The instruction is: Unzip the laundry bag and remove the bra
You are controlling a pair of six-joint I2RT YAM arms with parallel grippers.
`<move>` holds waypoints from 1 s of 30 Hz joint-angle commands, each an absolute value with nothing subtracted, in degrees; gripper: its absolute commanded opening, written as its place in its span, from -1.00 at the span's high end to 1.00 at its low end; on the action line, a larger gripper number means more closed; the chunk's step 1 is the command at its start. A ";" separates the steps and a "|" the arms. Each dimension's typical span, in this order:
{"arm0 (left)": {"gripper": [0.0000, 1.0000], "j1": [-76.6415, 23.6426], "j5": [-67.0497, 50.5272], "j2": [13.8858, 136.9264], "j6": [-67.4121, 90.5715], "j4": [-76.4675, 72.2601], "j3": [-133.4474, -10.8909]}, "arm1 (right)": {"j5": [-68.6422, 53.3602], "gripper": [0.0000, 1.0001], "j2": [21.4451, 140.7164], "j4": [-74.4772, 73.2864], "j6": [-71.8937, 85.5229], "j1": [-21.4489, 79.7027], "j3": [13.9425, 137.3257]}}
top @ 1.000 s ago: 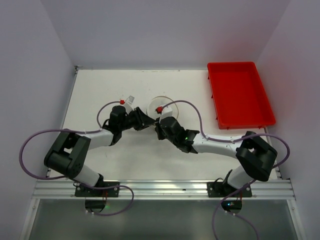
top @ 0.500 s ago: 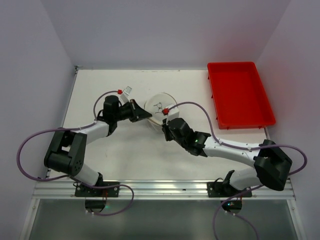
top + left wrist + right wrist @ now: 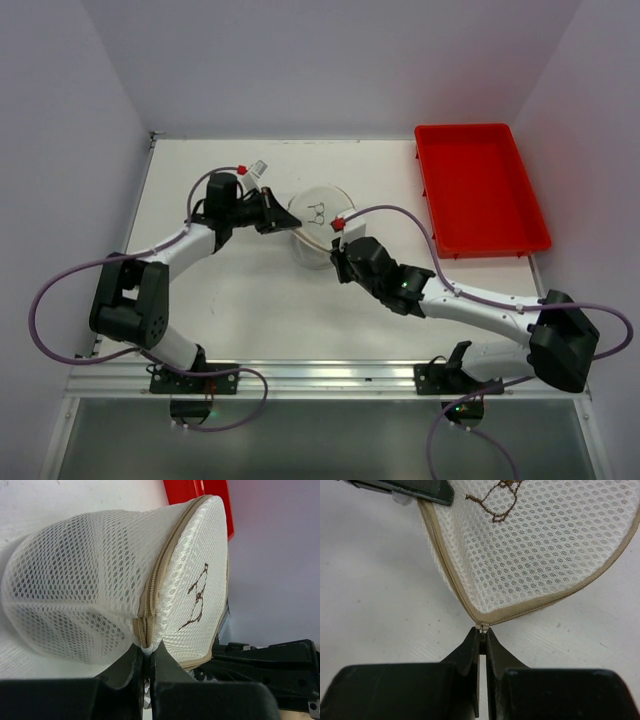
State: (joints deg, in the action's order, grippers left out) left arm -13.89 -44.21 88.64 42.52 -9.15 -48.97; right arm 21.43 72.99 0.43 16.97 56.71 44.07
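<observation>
The laundry bag [image 3: 320, 215] is a cream-white mesh pod with a dark print on its round lid, lying at the table's middle. My left gripper [image 3: 293, 226] is shut on the bag's left edge. In the left wrist view its jaws pinch the tan zipper seam [image 3: 152, 590] at the mesh rim [image 3: 146, 652]. My right gripper [image 3: 337, 258] meets the bag's near edge. In the right wrist view it [image 3: 481, 632] is shut on the small metal zipper pull [image 3: 480, 626], with the zipper closed on both sides. The bra is out of view.
A red plastic tray [image 3: 480, 190] stands at the back right, and its corner shows behind the bag [image 3: 192, 490]. White walls enclose the table on the left, back and right. The arms' cables loop over the near table.
My left gripper has closed on the bag's zipper seam and swung toward the back left. The right arm has stretched out, still holding the pull. The lid's print now faces up.
</observation>
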 commanded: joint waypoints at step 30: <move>-0.67 -15.73 -28.83 70.48 49.83 -10.01 -38.14 | 18.90 1.00 88.94 13.71 27.24 56.95 54.14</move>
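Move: The left fingers are already shut on the laundry bag's zip pull, right at their tips; the bag's middle lies about 5 cm to that hand's right, 3 cm farther out and some 4 cm lower. The right fingers pinch the small end tab of the zip, and from them the zip pull is roughly 9 cm to the left and 5 cm ahead at about the same height, with the bag's middle about 8 cm ahead, 4 cm left and 4 cm lower. The left hand opens wide and lets go of the zip pull, easing forward about 4 cm as it starts, then drawing back and left past its starting place to clear the bag's edge, rising and sinking again and turning some 15 degrees counter-clockwise. The right hand keeps its pinch on the end tab and carries it about 6 cm left and 3 cm forward towards where the left fingers had been, dipping a few centimetres on the way and mostly coming back up. ##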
